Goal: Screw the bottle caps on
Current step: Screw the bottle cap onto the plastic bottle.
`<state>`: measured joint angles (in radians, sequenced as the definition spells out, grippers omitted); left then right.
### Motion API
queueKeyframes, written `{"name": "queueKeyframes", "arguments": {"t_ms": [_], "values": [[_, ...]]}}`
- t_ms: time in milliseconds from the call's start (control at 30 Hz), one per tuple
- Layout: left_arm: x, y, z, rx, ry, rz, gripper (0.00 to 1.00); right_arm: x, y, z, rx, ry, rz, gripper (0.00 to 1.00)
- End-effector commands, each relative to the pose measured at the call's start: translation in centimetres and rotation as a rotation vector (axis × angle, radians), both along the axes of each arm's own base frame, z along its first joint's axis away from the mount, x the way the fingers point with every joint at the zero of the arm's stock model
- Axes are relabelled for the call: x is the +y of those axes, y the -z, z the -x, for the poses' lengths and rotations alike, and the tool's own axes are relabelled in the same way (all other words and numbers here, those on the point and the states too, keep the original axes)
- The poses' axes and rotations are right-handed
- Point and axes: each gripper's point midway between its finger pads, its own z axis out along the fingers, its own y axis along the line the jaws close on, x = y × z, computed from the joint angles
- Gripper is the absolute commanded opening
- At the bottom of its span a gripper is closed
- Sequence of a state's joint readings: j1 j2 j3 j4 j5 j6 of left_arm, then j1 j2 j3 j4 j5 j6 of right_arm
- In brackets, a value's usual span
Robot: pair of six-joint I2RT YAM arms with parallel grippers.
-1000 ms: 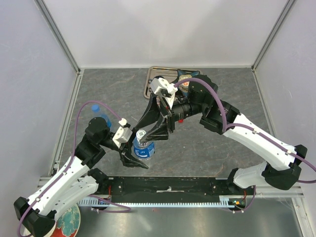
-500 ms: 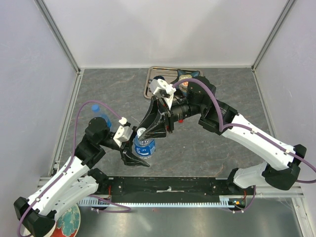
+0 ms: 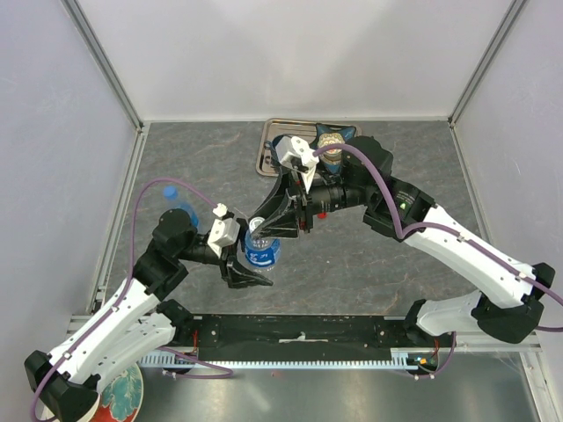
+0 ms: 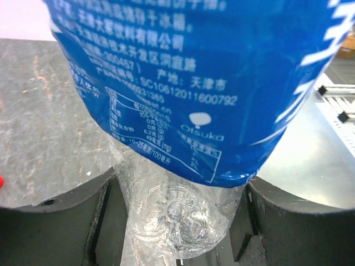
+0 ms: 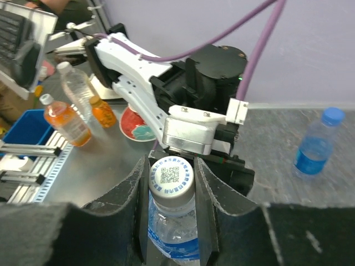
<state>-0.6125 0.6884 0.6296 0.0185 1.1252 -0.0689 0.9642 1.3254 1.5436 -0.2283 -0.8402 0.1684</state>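
Note:
A clear bottle (image 3: pixel 264 255) with a blue label is tilted above the table's near middle, and my left gripper (image 3: pixel 252 265) is shut on its lower body. In the left wrist view its clear base (image 4: pixel 177 210) is pressed between the dark fingers (image 4: pixel 50 233). A white cap (image 5: pixel 172 176) with a printed code sits on its neck. My right gripper (image 5: pixel 172 183) is shut on that cap, and in the top view it (image 3: pixel 255 233) comes in from the right. A second bottle (image 3: pixel 182 209) with a blue cap (image 5: pixel 333 115) stands upright behind my left arm.
A metal tray (image 3: pixel 271 132) lies at the back middle, with a dark blue cup (image 3: pixel 339 134) on it, partly hidden by my right arm. A red patterned bowl (image 3: pixel 123 396) sits off the table at the near left. Orange drink bottles (image 5: pixel 64 122) stand beyond the table's edge.
My right gripper has closed onto the white cap and its wrist has turned. The left gripper and the bottle have shifted slightly away from the near edge.

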Motion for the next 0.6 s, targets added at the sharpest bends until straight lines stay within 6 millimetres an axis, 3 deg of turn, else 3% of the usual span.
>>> {"name": "queueKeyframes", "arguments": {"t_ms": [0,133,267,367,400,433,500,533,567], "values": [[-0.1,-3.1,-3.9,-0.144,-0.213,0.072,0.02,-1.0,3.6,-2.0,0.028,0.152,0.154,0.00],[0.1,-3.5,-5.9,-0.165,-0.321,0.077,0.02,-0.6,6.4,-4.7,0.072,0.300,0.238,0.00],[0.6,-4.1,-8.3,-0.197,-0.451,0.079,0.02,-0.7,9.0,-9.9,0.116,0.595,0.314,0.00],[1.2,-4.3,-9.9,-0.200,-0.545,0.083,0.02,-0.3,10.7,-11.5,0.154,0.736,0.358,0.00],[1.5,-4.4,-10.6,-0.197,-0.589,0.083,0.02,-0.9,10.9,-13.2,0.139,0.860,0.365,0.00],[1.7,-4.5,-10.9,-0.197,-0.609,0.084,0.02,-0.3,11.9,-13.0,0.122,0.894,0.397,0.00],[2.1,-4.4,-11.8,-0.198,-0.666,0.079,0.02,-1.5,11.6,-15.0,0.059,1.105,0.404,0.00],[2.3,-4.4,-12.2,-0.195,-0.689,0.077,0.02,-1.2,12.6,-14.9,0.026,1.168,0.442,0.00],[2.5,-4.4,-12.4,-0.197,-0.706,0.078,0.02,-1.4,12.1,-15.3,0.008,1.236,0.438,0.00]]}}
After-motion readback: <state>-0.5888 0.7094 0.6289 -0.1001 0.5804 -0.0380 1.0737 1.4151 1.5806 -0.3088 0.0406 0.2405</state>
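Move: Straight below the right hand, whose fingers already pinch the cap, is the plastic bottle, its middle some 9 cm down. The left hand already grips this bottle low on the body, with the cap about 15 cm directly above that hand. From the right hand, the blue-capped bottle stands roughly 18 cm forward, 28 cm left and 30 cm lower; a red cap lies some 25 cm ahead, 13 cm right and 43 cm below. Twisting against each other, the right hand keeps its pinch on the cap and turns some 45 degrees clockwise while the left, still gripping the bottle low down, turns about 30 degrees counter-clockwise. Meanwhile both sweep forward together, speeding up, by roughly 10 cm and sink 3 to 4 cm, neither gripper changing its opening. ##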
